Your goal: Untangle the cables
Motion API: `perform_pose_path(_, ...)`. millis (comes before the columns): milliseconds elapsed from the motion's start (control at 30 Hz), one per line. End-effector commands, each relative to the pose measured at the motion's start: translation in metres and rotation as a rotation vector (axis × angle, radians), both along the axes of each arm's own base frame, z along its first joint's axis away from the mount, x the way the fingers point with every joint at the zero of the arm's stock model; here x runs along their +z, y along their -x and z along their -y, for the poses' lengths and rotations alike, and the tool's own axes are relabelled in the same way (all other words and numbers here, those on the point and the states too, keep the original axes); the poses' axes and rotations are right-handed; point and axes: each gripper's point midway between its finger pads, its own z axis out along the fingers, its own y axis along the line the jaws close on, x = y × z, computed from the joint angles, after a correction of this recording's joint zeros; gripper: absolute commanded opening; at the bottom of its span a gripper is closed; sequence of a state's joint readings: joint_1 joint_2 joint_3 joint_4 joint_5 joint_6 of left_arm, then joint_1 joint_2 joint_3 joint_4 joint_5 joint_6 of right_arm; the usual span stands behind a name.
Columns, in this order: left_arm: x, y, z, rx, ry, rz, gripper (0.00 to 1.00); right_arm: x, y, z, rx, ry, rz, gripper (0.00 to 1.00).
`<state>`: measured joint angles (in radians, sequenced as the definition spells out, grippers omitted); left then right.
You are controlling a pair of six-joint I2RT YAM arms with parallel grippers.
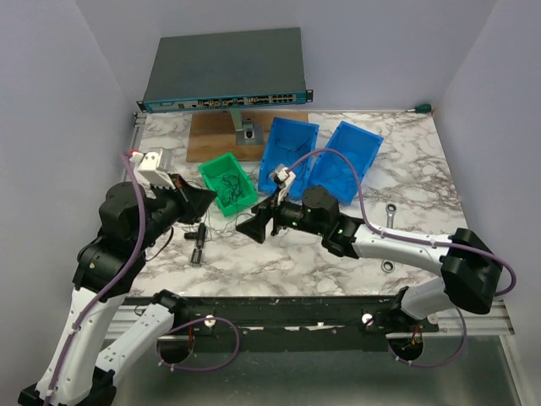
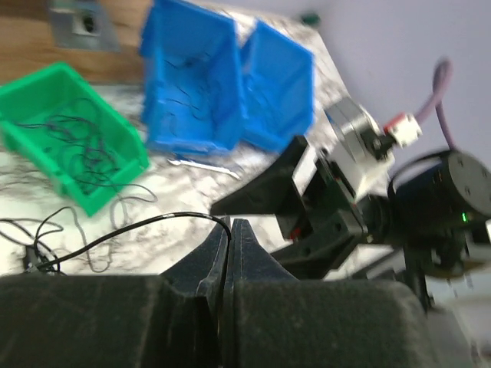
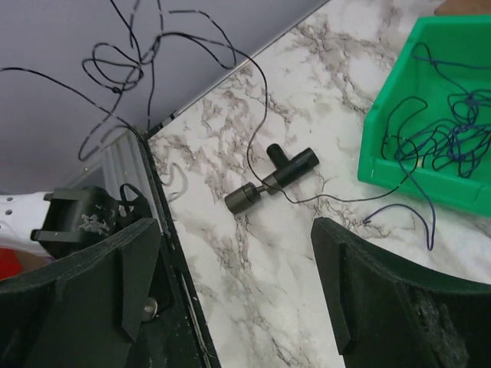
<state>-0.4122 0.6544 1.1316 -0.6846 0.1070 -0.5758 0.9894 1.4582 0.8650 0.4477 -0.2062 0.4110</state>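
A scribble of thin blue and dark cables (image 1: 228, 188) lies in the green bin (image 1: 211, 169), also seen in the left wrist view (image 2: 77, 146) and the right wrist view (image 3: 441, 134). My left gripper (image 1: 199, 203) is shut on one thin black cable (image 2: 138, 228), pinched at the fingertips (image 2: 227, 230). That cable trails left over the marble toward a small clump. Loops of dark cable (image 3: 146, 54) hang in the air at the upper left of the right wrist view. My right gripper (image 1: 258, 225) stands open just right of the left one, its fingers (image 3: 368, 291) wide apart over bare marble, holding nothing.
Two blue bins (image 1: 287, 148) (image 1: 348, 161) stand behind the right gripper; the left one holds a few thin wires (image 2: 184, 84). A black cylindrical connector (image 3: 272, 180) lies on the marble. A silver wrench (image 1: 390, 216) lies at right. A network switch (image 1: 224, 72) and wooden board (image 1: 215, 139) sit at the back.
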Motion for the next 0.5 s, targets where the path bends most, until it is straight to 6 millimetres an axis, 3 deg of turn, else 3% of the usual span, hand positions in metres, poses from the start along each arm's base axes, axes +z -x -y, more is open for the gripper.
perform_pose_path(0, 0.003, 0.048, 0.051, -0.463, -0.036, -0.002, 0.0, 0.014, 0.013, 0.005, 0.074, 0.004, 0.127, 0.88)
perform_pose_path(233, 0.015, 0.094, 0.073, -0.773, -0.029, 0.036, 0.0, 0.026, 0.017, 0.012, 0.096, -0.005, 0.211, 0.89)
perform_pose_path(467, 0.008, 0.123, 0.096, -0.972, -0.064, 0.003, 0.0, 0.03, 0.023, 0.011, 0.134, -0.011, 0.236, 0.91)
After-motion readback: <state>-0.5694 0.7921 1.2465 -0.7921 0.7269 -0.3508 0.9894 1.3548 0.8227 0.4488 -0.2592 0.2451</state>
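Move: The cable, already pinched in the shut left fingers, is about 8 cm to the left of the open right gripper, 13 cm above it and nearly level fore and aft. So the right gripper lies some 8 cm to the left hand's right, 1 cm ahead and 13 cm down. On the table, the green bin is about 25 cm ahead of the left hand, straight out and 30 cm below; the black tool is some 6 cm ahead of that hand, 7 cm to its left and 31 cm below. The cable stays pinched in the shut left fingers as the left hand sweeps level, about 10 cm back and 8 cm to the right, across to the near side of the right gripper and still above it. The left wrist swings some 45 degrees clockwise until its fingers point mostly right. The right hand stays wide open, rises about 2 cm, eases slightly back and right, and rolls about 10 degrees roughly about its finger line. ##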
